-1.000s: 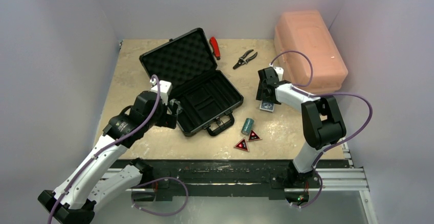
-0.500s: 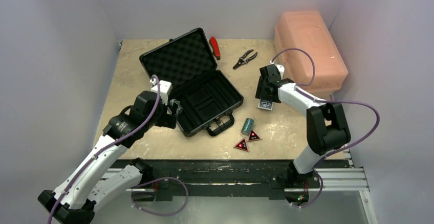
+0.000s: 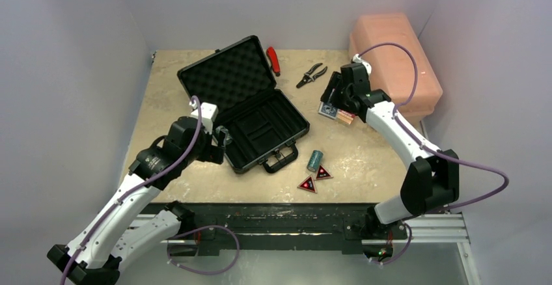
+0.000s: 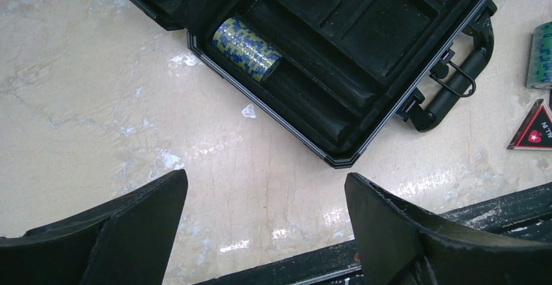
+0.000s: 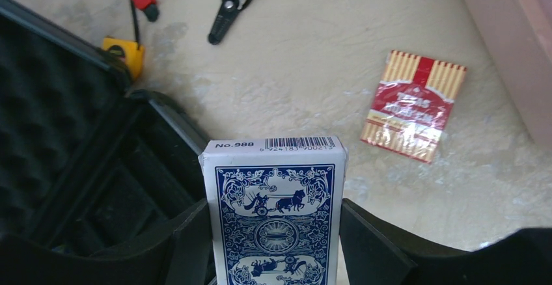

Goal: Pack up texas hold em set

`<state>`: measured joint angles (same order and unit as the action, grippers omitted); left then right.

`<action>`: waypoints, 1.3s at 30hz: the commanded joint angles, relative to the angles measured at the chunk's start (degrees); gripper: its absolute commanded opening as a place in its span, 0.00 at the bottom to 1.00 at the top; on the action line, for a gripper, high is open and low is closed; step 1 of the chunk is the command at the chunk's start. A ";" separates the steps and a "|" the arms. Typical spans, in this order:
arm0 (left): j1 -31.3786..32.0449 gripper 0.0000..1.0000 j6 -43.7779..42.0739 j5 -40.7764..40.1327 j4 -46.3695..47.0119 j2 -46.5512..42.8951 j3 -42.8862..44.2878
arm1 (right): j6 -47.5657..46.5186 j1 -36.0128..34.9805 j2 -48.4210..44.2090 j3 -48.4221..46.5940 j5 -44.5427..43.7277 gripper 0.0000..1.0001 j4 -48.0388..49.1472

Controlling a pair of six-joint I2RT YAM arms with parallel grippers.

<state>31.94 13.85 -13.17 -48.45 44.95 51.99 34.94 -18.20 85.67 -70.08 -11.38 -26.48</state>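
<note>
The black briefcase [image 3: 263, 129] lies open at the table's middle, its foam lid [image 3: 224, 77] tipped back. A blue-and-yellow chip roll [image 4: 246, 49] lies in a slot at its left end. My right gripper [image 3: 332, 101] is shut on the blue card deck [image 5: 273, 187], held upright above the table just right of the case. The orange-red deck [image 5: 414, 105] lies flat on the table beyond it. A teal chip roll [image 3: 315, 160] and two red-black triangles [image 3: 307, 184] sit in front of the case. My left gripper [image 4: 267, 187] hangs open over bare table by the case's near-left corner.
The large pink box [image 3: 394, 60] stands at the back right. The pliers [image 3: 311, 75] and the red-handled tool [image 3: 273, 60] lie behind the case. The briefcase handle [image 4: 455, 83] points at the near edge. White walls close in three sides.
My right gripper has carried the blue deck up and toward the back, baring the orange-red deck on the table. The left arm has stayed put.
</note>
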 commanded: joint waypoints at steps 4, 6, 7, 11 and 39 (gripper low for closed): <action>-0.22 0.91 -1.30 0.82 2.04 -1.35 1.98 | 11.75 -1.22 -4.23 -1.22 9.07 0.52 5.51; -0.22 0.90 -1.28 0.95 2.06 -1.57 2.00 | 12.84 -2.41 -4.66 -1.32 9.08 0.52 7.06; -0.22 0.90 -1.27 1.03 2.06 -1.68 1.98 | 12.84 -3.13 -4.82 -1.53 8.71 0.52 7.63; -0.18 0.90 -1.19 1.45 2.04 -1.95 1.89 | 12.84 -6.84 -4.57 -2.76 6.58 0.52 9.84; -0.17 0.89 0.31 -3.24 0.33 -3.27 2.15 | 51.01 -26.19 15.50 -15.50 -10.57 0.38 10.61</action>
<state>31.94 13.89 -13.08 -48.56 42.50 51.99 79.96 -43.59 99.90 -80.25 -17.43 -16.36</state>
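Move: The right hand already holds the blue card deck some 15 cm above the table. The case's middle card slots lie about 23 cm to its left, level with it, 14 cm below. The striped packet is some 9 cm right and 6 cm ahead of that hand; the green chip roll is 4 cm left and 11 cm back. From the left hand, the slots are roughly 18 cm ahead, 15 cm right and 16 cm down. Leftward from beside the striped packet to over the open case, the right hand carries the card deck about 23 cm, rising some 6 cm at first and then sinking about 4 cm over the slots. The wrist rolls roughly 35 degrees, its left side coming up, while the fingers keep their pinch on the deck. ##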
